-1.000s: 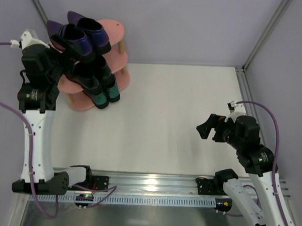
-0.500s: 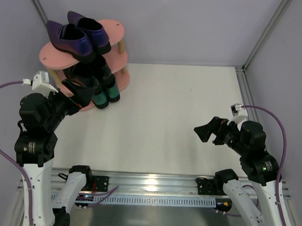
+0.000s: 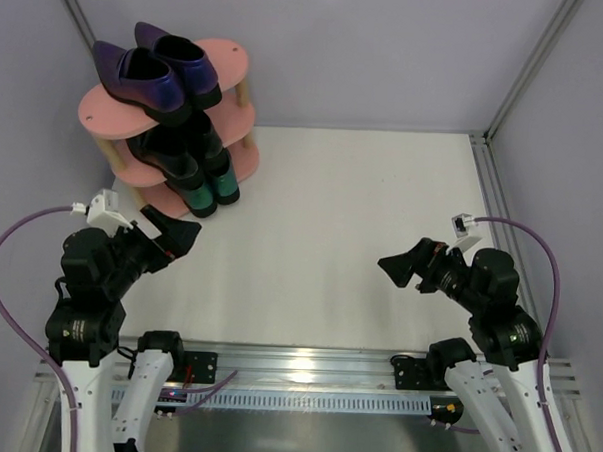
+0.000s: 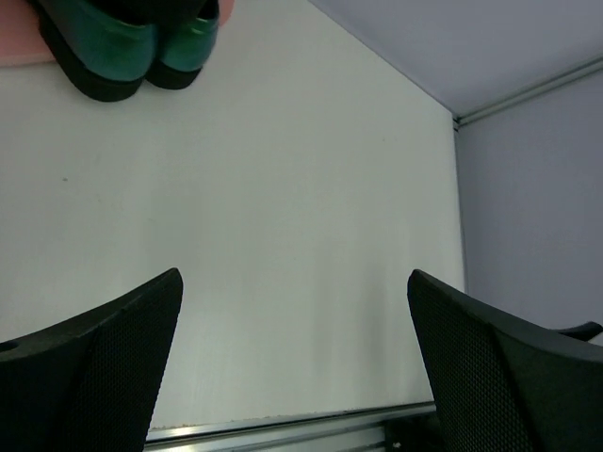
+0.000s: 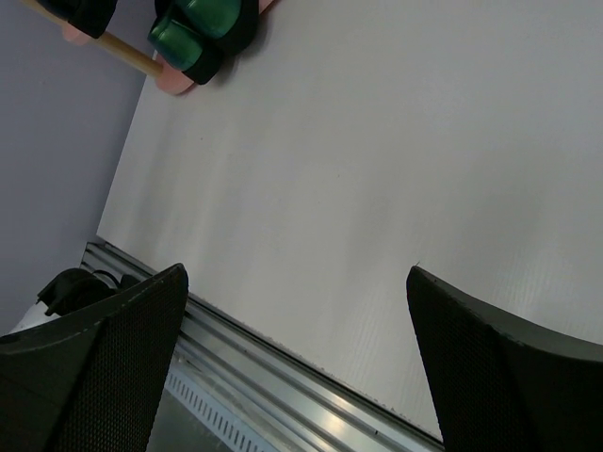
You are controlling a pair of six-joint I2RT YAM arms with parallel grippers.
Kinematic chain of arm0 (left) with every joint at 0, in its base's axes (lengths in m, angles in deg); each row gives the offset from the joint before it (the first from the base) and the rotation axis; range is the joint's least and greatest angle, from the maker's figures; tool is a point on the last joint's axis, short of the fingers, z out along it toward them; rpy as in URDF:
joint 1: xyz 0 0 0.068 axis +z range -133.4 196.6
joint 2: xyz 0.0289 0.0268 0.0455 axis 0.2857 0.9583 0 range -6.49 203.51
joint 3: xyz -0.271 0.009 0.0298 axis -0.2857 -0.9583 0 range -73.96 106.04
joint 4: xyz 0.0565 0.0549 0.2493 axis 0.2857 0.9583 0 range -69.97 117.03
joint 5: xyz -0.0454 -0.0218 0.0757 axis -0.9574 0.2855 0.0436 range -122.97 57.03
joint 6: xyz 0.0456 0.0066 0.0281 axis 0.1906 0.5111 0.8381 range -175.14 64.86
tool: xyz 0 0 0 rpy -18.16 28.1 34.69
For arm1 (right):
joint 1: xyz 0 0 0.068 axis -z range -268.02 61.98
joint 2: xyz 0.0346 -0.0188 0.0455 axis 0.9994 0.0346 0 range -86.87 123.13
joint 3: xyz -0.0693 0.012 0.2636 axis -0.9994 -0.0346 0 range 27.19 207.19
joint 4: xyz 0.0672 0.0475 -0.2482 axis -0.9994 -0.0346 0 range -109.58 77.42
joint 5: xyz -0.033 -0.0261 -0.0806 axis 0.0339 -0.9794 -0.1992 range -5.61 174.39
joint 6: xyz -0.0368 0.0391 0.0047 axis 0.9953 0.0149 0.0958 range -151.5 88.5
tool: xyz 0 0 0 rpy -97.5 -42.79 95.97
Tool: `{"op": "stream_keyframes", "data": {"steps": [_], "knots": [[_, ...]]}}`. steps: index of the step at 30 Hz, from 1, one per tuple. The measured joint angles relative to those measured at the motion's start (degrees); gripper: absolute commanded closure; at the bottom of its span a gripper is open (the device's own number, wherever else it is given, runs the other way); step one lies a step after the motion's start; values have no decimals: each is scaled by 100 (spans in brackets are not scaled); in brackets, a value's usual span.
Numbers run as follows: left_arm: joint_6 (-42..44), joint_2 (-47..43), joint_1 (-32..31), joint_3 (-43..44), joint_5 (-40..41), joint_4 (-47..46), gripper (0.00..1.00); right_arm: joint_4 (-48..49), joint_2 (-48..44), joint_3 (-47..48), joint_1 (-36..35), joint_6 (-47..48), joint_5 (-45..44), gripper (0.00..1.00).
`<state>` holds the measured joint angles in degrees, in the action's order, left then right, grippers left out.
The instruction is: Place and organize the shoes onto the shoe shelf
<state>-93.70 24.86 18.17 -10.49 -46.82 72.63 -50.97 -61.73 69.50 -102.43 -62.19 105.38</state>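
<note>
The pink shoe shelf stands at the table's far left corner. A purple pair of shoes lies on its top board, a black pair on the middle one, and a teal pair on the bottom, heels outward. My left gripper hangs open and holds nothing, in front of the shelf and apart from it. The left wrist view has the teal heels far beyond the left gripper. My right gripper is open over the table's right side. Its wrist view shows the teal heels far off beyond the right gripper.
An aluminium rail runs along the near edge, between the arm bases. Metal frame posts and pale walls close in the back and sides. A wooden shelf post shows in the right wrist view.
My left arm has pulled back from the shelf's top tier toward the near edge, its gripper open. The right gripper has drifted slightly left. The shoes have not moved.
</note>
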Motion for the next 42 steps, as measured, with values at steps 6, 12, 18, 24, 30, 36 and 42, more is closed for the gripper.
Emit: {"op": "stream_keyframes", "data": {"steps": [6,12,18,24,30,36,42], "knots": [[-673,-190,-4,-625,-852,-905,0,376,243,22,0,-11,133,3],[-715,-341,-4,-911,-1351,-1770,0,789,452,98,0,68,442,3],[-573,-737,-4,-1996,-1746,-2090,0,1467,664,358,0,96,1078,3],[-643,-1161,-35,-3322,-2055,-1495,0,1912,863,634,-20,192,1384,3],[-774,-1150,-70,-3405,-2065,-1327,0,2186,866,634,-195,192,1574,3],[-949,-1121,-81,-3401,-1606,-1128,0,2273,916,634,-404,225,1635,3],[-1084,-1121,-81,-3390,-1193,-988,0,2382,1054,629,-529,256,1668,3]]}}
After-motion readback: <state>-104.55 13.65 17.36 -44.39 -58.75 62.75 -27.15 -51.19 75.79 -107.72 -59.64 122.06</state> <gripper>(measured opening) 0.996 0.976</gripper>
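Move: Neither hand is going for anything; the purple shoes already sit on top of the shoe shelf. From the left hand they lie about 31 cm ahead, 4 cm to the left and roughly level. The black shoes on the middle board are about 31 cm ahead, 2 cm left and 14 cm below; the green shoes on the bottom board about 32 cm ahead, in line sideways and 27 cm down. From the right hand the purple shoes lie some 33 cm ahead, 50 cm left and 10 cm higher. Sideways to its right first, with a small lift of about 2 cm, the empty left hand then sinks roughly 16 cm in front of the shelf, rolling right side down and tipping its fingers lower. The right hand meanwhile rises about 10 cm and drifts some 6 cm left, its fingers swinging up and counter-clockwise. Both grippers stay wide open, touching nothing. ##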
